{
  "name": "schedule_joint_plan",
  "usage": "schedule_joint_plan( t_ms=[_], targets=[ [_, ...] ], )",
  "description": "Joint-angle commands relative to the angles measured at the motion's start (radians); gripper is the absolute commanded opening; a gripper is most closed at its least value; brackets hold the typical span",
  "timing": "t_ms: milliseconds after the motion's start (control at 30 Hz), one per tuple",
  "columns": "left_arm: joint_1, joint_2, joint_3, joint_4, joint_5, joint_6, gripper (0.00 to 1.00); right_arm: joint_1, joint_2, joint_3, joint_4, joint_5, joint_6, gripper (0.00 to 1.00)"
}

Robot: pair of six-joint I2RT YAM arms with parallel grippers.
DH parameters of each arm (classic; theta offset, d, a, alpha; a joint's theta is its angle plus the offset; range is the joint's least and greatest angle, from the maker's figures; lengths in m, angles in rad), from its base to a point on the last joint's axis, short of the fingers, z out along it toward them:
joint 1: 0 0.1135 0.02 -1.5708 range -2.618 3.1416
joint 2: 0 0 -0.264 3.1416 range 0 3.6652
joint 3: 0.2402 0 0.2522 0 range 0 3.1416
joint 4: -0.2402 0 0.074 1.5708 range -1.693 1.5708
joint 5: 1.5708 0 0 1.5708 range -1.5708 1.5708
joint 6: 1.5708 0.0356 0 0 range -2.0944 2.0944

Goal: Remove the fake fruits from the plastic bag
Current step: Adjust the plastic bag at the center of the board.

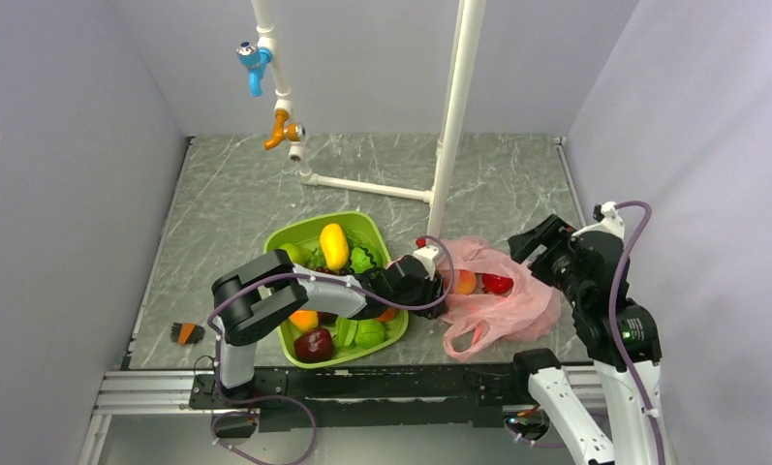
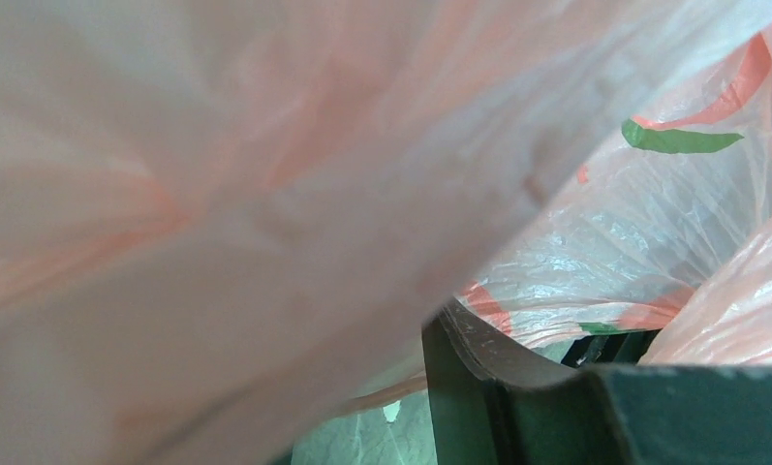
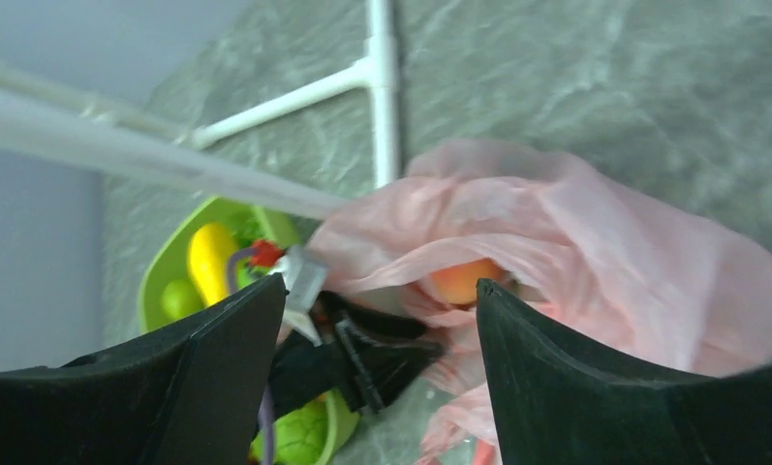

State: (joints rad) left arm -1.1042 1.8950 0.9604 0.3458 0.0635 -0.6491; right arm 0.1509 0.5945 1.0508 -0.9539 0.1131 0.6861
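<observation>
The pink plastic bag [image 1: 517, 305] lies crumpled on the table just right of the green tray, its mouth facing left. Inside the mouth show a peach [image 1: 466, 282] and a red apple [image 1: 497, 283]; the peach [image 3: 462, 281] also peeks out in the right wrist view. My left gripper [image 1: 442, 287] sits at the bag's mouth. Bag film [image 2: 265, 194] drapes over it, hiding one finger; the other finger [image 2: 478, 378] shows, with bare table beside it. My right gripper [image 3: 382, 291] hovers open above the bag's right side [image 1: 537, 242], holding nothing.
The green tray [image 1: 294, 232] holds a yellow mango [image 1: 333, 245], a maroon apple [image 1: 313, 344] and other fruit, with my left arm reaching across it. A white pipe post [image 1: 449, 145] stands just behind the bag. A small brush [image 1: 186, 333] lies at the front left.
</observation>
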Motion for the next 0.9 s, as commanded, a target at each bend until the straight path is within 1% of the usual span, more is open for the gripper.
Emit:
schedule_joint_plan(
  t_ms=[0,67,133,200,300,333,433,533,633,700,767,867],
  targets=[
    [0.002,-0.01,0.036,0.014,0.026,-0.003,0.49,-0.002,0.067,-0.055,0.136,-0.283,-0.034,0.7],
    [0.002,-0.012,0.031,0.022,0.027,-0.009,0.49,-0.003,0.095,-0.137,0.148,-0.347,0.028,0.65],
    [0.003,-0.009,0.032,0.028,0.03,-0.013,0.49,-0.002,0.104,-0.206,0.114,-0.317,0.069,0.59],
    [0.002,-0.008,0.032,0.031,0.033,-0.016,0.49,-0.003,0.099,-0.269,0.045,-0.224,0.119,0.58],
    [0.002,-0.016,0.019,0.04,0.026,-0.017,0.5,-0.007,0.116,-0.305,-0.066,0.027,0.263,0.55],
    [0.003,-0.021,0.016,0.04,0.022,-0.018,0.5,-0.013,0.131,-0.311,-0.083,0.068,0.284,0.55],
    [0.004,-0.036,0.011,0.034,0.018,-0.015,0.5,-0.062,0.205,-0.335,-0.109,0.108,0.315,0.52],
    [0.003,-0.05,0.007,0.031,0.01,-0.009,0.5,-0.187,0.265,-0.357,-0.154,0.212,0.342,0.5],
    [0.004,-0.063,0.006,0.021,0.013,-0.004,0.5,-0.234,0.3,-0.354,-0.137,0.218,0.354,0.49],
    [0.001,-0.084,0.014,0.003,0.037,0.019,0.5,-0.246,0.304,-0.387,-0.052,0.169,0.319,0.49],
    [-0.006,-0.11,0.035,-0.019,0.06,0.057,0.51,-0.25,0.324,-0.42,-0.021,0.14,0.319,0.5],
    [-0.021,-0.146,0.107,-0.107,0.102,0.14,0.53,-0.251,0.33,-0.442,-0.001,0.101,0.316,0.5]
  ],
)
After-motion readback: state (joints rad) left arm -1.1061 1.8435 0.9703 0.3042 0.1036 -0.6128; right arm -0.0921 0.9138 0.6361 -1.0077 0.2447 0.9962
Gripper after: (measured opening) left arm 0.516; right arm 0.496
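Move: Below the right hand lies the pink bag. Its right side, where the hand goes, is roughly 24 cm down, 4 cm back and 6 cm to the right. Inside the bag's mouth the red fruit sits about 1 cm ahead and 2 cm left of this hand, the peach about 1 cm ahead and 9 cm left; the handle loop is some 11 cm back and 10 cm left. From the left hand, the bag's right side is about 18 cm right, 3 cm back, nearly level. Dropping fast towards the bag's right side, the right hand first swings about 4 cm left, then sinks some 21 cm overall while sweeping back and to the right. It tips its fingers steeply down and turns about 30 degrees clockwise, its wide fingers narrowing to half open as they come in among the folds. The left hand stays half open at the bag's left edge, rising about 2 cm late. ##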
